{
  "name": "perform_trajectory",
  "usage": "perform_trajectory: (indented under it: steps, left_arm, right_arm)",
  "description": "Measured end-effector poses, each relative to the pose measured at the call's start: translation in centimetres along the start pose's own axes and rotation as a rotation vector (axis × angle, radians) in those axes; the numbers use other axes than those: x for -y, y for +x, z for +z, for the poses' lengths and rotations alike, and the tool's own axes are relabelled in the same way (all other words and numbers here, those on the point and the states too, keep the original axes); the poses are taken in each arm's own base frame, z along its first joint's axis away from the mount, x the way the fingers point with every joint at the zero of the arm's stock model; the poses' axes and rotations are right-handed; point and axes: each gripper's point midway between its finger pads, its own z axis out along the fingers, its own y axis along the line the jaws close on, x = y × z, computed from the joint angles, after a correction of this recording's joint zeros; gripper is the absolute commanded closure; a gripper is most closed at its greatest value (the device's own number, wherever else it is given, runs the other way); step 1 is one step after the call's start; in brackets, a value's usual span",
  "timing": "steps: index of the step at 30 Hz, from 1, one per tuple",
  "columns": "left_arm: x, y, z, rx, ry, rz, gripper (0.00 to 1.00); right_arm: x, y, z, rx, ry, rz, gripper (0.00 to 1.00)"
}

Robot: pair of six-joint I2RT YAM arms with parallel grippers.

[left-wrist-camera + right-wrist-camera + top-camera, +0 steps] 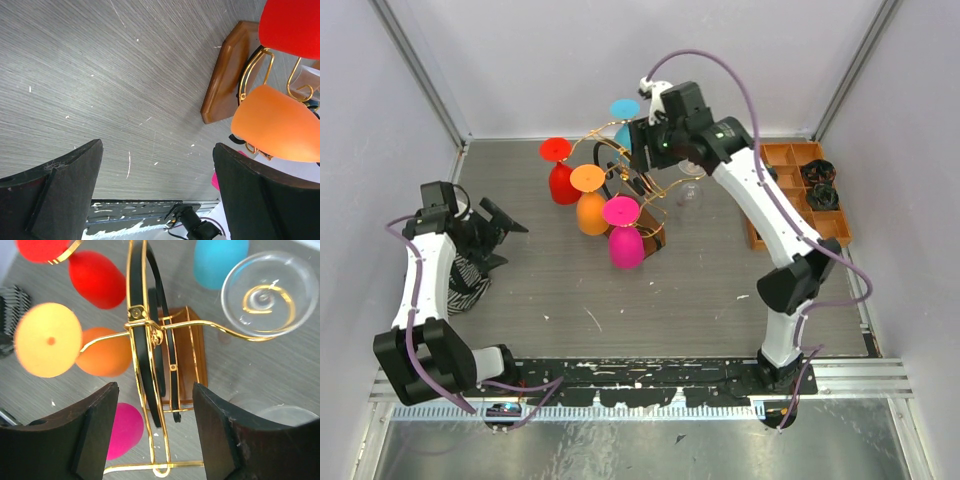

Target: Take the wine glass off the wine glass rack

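Note:
The wine glass rack [638, 195], gold wire on a brown wooden base, stands mid-table. Red [563, 183], orange [591, 212], pink [625, 246] and blue [624, 120] glasses hang on it upside down, as does a clear wine glass [692, 192] on its right side. My right gripper [645, 140] is open and empty, hovering over the rack's top. In the right wrist view the gripper [155, 390] straddles the gold frame [137, 340], with the clear glass's foot [270, 292] up to the right on a curled arm. My left gripper [508, 240] is open and empty, left of the rack.
An orange-brown compartment tray [772, 200] with black items lies at the right. A black-and-white striped object [470, 282] sits under the left arm. The left wrist view shows the rack's wooden base [225, 75], the orange glass [275, 122] and the red glass [295, 27]. Enclosure walls surround the table.

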Motion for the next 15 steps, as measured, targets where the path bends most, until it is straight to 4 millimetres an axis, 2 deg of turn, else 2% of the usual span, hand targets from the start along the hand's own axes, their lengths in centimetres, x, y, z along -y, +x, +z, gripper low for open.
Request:
perform_trajectory:
  steps: [3,6,12,15]
  left_arm:
    - [0.1,0.1,0.0,-0.008,0.007,-0.001,0.02]
    - [0.1,0.2,0.1,-0.014,0.011,-0.001,0.02]
    - [-0.5,1.0,0.5,-0.042,0.001,-0.013,0.02]
    - [-0.5,1.0,0.5,-0.044,0.004,-0.013,0.02]
  right_arm:
    - [0.1,2.5,2.5,-0.092,0.015,-0.015,0.32]
    - [0.3,4.1,3.8,-0.149,0.028,-0.028,0.32]
    - [0.3,4.5,4.1,-0.161,0.038,-0.035,0.32]
    - [0.3,4.3,4.9,-0.161,0.045,-0.002,0.32]
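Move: The rack's gold-and-black arch lies about 8 cm below my half-open right hand, only some 2 cm ahead and 1 cm left. The orange glass hangs roughly 12 cm to my left and 2 cm back, the pink one 3 cm left and 6 cm back; the rear clear glass is 9 cm ahead and 3 cm right, the front clear one 2 cm ahead and 9 cm right. From my left hand the arch is about 27 cm right, 10 cm ahead and somewhat above. I lower my right hand about 6 cm almost straight down onto the rack's arch, between the hanging glasses, quickly at first, then pausing before easing a little farther left and forward. My wrist tips some 10 degrees and the fingers stay part-open around the arch; whether they touch it can't be seen. ##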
